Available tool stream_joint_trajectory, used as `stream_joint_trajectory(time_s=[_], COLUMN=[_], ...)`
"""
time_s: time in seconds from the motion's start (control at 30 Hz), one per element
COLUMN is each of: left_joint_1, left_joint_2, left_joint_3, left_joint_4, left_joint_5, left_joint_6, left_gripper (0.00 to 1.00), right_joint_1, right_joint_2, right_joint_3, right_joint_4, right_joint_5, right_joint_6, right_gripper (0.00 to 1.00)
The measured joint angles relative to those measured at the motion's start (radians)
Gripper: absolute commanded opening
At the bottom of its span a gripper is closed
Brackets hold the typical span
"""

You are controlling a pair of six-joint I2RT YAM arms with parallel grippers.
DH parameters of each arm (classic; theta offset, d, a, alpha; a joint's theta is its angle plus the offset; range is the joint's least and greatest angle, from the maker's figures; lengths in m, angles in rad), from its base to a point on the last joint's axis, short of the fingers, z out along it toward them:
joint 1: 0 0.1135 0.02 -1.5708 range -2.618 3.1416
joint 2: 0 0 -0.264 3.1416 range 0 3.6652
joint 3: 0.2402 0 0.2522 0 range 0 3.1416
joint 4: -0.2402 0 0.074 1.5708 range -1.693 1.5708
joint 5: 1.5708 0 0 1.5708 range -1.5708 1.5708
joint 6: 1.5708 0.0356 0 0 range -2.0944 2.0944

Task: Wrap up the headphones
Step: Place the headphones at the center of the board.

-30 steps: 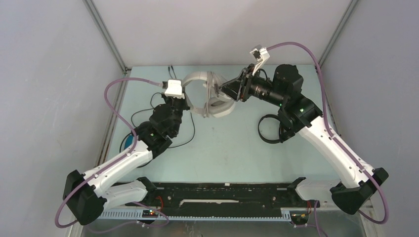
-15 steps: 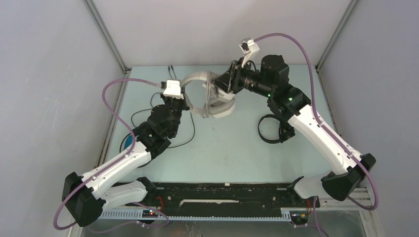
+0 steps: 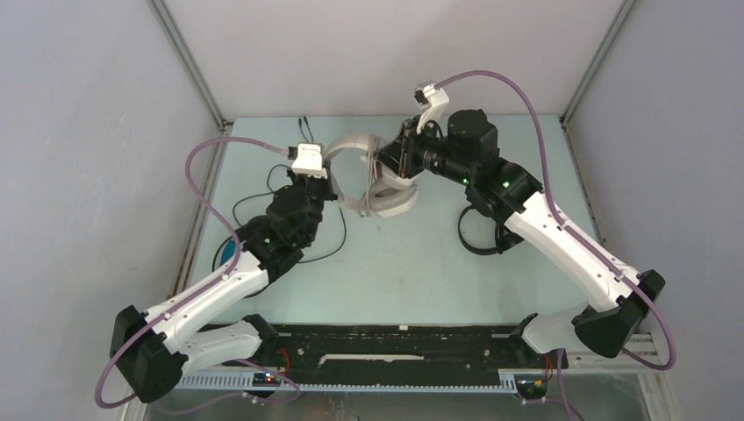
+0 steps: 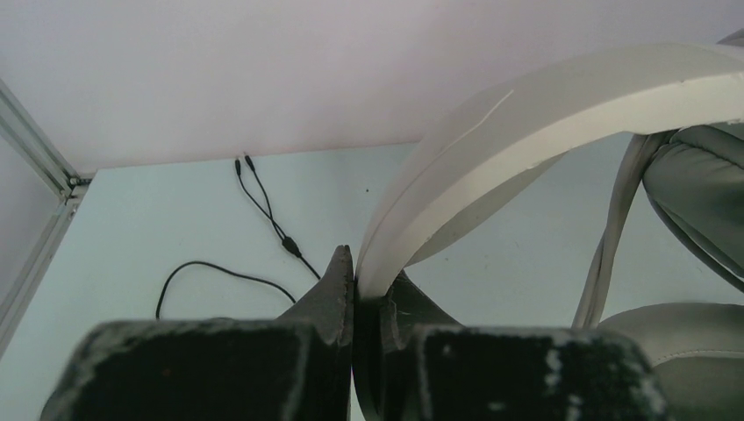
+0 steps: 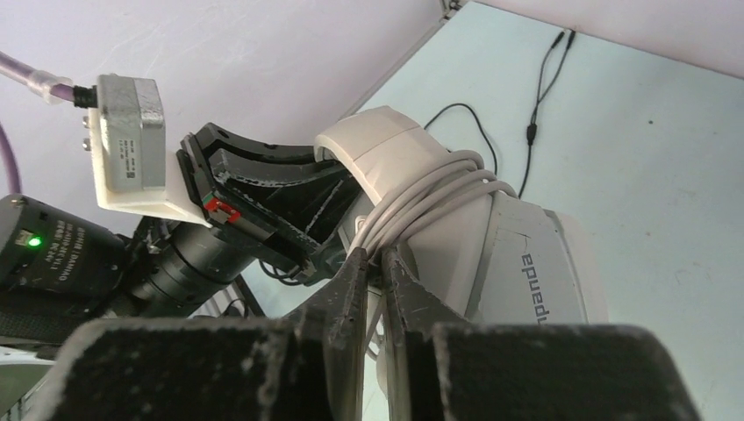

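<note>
The white-grey headphones (image 3: 386, 186) are held up off the table at the back centre. My left gripper (image 4: 355, 267) is shut on their pale headband (image 4: 544, 96), whose grey ear cushions (image 4: 702, 189) hang to the right. Several turns of white cable (image 5: 434, 184) are wound round the yoke above the earcup (image 5: 526, 263). My right gripper (image 5: 375, 254) is shut on a strand of that cable. From above, the left gripper (image 3: 333, 193) is on the headphones' left side and the right gripper (image 3: 380, 164) on their right.
All-black headphones (image 3: 480, 231) lie on the table under my right forearm. A blue-banded pair (image 3: 228, 252) peeks out beside my left arm. A thin black cable (image 4: 263, 206) trails toward the back left corner, close to the wall.
My right arm swung left toward the headphones, and its jaws closed on the white cable. The left gripper kept its hold on the headband.
</note>
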Motion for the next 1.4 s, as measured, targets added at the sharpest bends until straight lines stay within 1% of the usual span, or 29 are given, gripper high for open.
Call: stream_joint_trajectory(time_s=[0.17,0.3,0.47,0.57,0.77,1.1,1.3,1.4], left_joint_1=[0.0,0.0,0.001,0.002,0.003,0.002,0.001,0.0], left_joint_2=[0.008,0.017,0.048,0.092,0.245,0.603,0.784,0.833], left_joint_3=[0.001,0.004,0.004,0.004,0.026,0.179,0.305,0.349], left_joint_4=[-0.07,-0.148,-0.21,-0.22,-0.257,-0.292,-0.343,-0.343], left_joint_5=[0.009,0.04,0.069,0.082,0.139,0.264,0.366,0.409], left_joint_6=[-0.044,-0.1,-0.152,-0.171,-0.227,-0.346,-0.413,-0.446], left_gripper=[0.0,0.0,0.0,0.0,0.0,0.0,0.0,0.0], right_joint_1=[0.012,0.019,0.011,-0.026,-0.11,-0.259,-0.302,-0.328], right_joint_2=[-0.026,-0.05,-0.055,-0.053,-0.038,0.064,0.105,0.108], right_joint_3=[-0.088,-0.164,-0.225,-0.281,-0.427,-0.634,-0.673,-0.674], right_joint_4=[0.043,0.072,0.097,0.123,0.177,0.325,0.335,0.33], right_joint_5=[0.066,0.119,0.141,0.132,0.105,0.079,0.13,0.161], right_joint_6=[-0.005,-0.016,-0.035,-0.035,-0.016,0.029,0.035,0.035], right_gripper=[0.11,0.13,0.13,0.13,0.13,0.13,0.13,0.14])
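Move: The clear patch at the middle of the board, where the white headphones are headed, lies about 22 cm to the left hand's right, 1 cm ahead and some 27 cm below. From the right hand it is 9 cm to the right, 5 cm ahead and 34 cm down. The black headband lies on the board some 24 cm right of the right hand and 3 cm ahead; the black cord is almost straight below the left hand, 2 cm to its right and 1 cm ahead. Lowering the headphones together, both hands sink some 27 cm towards the board's middle while swinging about 14 cm to the right; the right also reaches roughly 8 cm forward. The left keeps its grip on the headband and tips about 45 degrees fingers-down. The right, still pinching the cable end at the wraps, tips down and turns clockwise. ##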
